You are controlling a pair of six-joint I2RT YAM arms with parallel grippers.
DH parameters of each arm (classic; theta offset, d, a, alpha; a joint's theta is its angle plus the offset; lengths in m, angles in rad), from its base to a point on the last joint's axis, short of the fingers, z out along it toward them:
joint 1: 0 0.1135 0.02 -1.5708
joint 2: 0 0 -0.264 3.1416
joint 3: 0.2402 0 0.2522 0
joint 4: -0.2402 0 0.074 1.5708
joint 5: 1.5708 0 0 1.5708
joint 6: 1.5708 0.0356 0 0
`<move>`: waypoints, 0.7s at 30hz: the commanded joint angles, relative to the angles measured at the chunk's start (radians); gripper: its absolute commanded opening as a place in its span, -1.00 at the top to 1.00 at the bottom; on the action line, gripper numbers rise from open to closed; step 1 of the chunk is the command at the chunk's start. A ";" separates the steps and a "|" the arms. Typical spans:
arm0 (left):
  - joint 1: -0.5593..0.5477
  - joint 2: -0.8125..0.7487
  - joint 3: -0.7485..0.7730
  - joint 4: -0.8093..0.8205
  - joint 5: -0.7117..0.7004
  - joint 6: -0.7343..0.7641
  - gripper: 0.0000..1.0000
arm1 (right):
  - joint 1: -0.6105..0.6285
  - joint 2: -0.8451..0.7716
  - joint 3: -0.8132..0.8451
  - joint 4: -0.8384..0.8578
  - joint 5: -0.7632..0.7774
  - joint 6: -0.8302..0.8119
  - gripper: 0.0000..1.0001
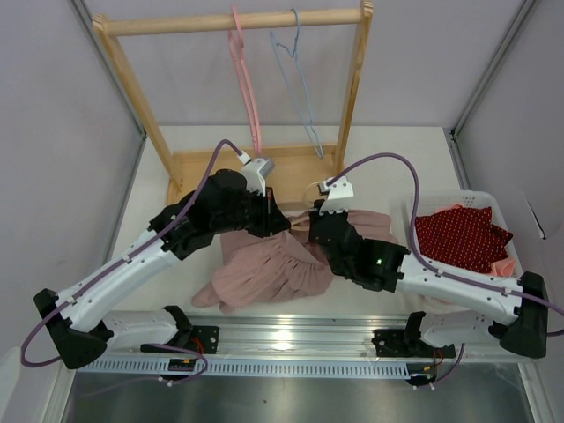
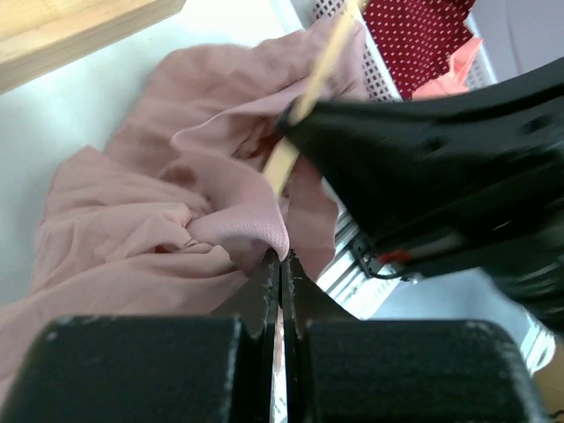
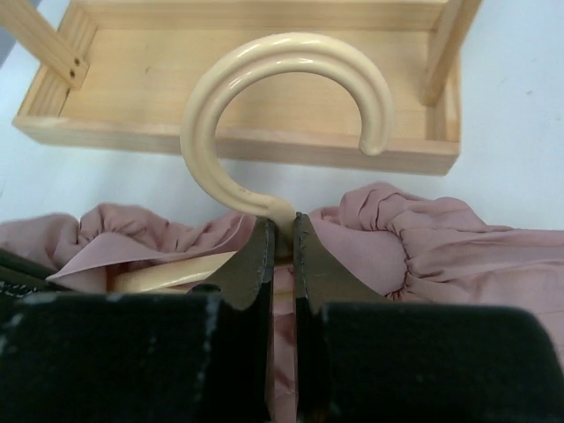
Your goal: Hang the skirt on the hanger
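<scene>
A dusty-pink skirt point(image 1: 269, 269) hangs bunched above the white table between the two arms. My left gripper point(image 2: 284, 256) is shut on a fold of the skirt's point(image 2: 141, 211) fabric. A cream plastic hanger point(image 3: 286, 97) sits partly inside the skirt point(image 3: 423, 238), with its hook sticking out toward the rack. The right gripper point(image 3: 282, 222) is shut on the neck just below that hook. The hanger's bar point(image 2: 310, 84) shows slanting through the cloth in the left wrist view. From above, the left gripper point(image 1: 280, 222) and right gripper point(image 1: 310, 222) nearly meet over the skirt's waistband, and the hanger partly shows between them.
A wooden clothes rack point(image 1: 233, 22) stands at the back, with a pink hanger point(image 1: 247, 88) and a blue wire hanger point(image 1: 301, 88) on its rail. Its base tray point(image 3: 247, 62) lies just beyond the hook. At the right, a white basket point(image 1: 493, 198) holds a red dotted garment point(image 1: 458, 236).
</scene>
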 commanded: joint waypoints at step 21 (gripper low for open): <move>-0.022 -0.056 0.078 -0.042 -0.025 0.226 0.16 | 0.138 0.036 0.138 -0.045 0.046 -0.005 1.00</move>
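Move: The pinched edge of the skirt's waistband is at the left fingertips, about 6 cm left of the right hand, 3 cm back and a little lower. The right hand grips the hanger's neck, so the hanger's middle lies roughly 6 cm right of the left hand, 3 cm ahead and 3 cm lower. From the right hand, the gathered waistband is some 10 cm right, level fore-and-aft, 6 cm lower; the rack base is about 14 cm ahead, 15 cm left, 18 cm down. The hanger, still held by its neck with the hook up, is carried by the right hand about 4 cm left and nearly 4 cm back, farther into the skirt's waist, dipping some 3 cm on the way and coming back up. The left hand stays nearly in place, tilts by under 10 degrees, drifts slightly left and at the end opens its fingers, ending its pinch on the waistband. ##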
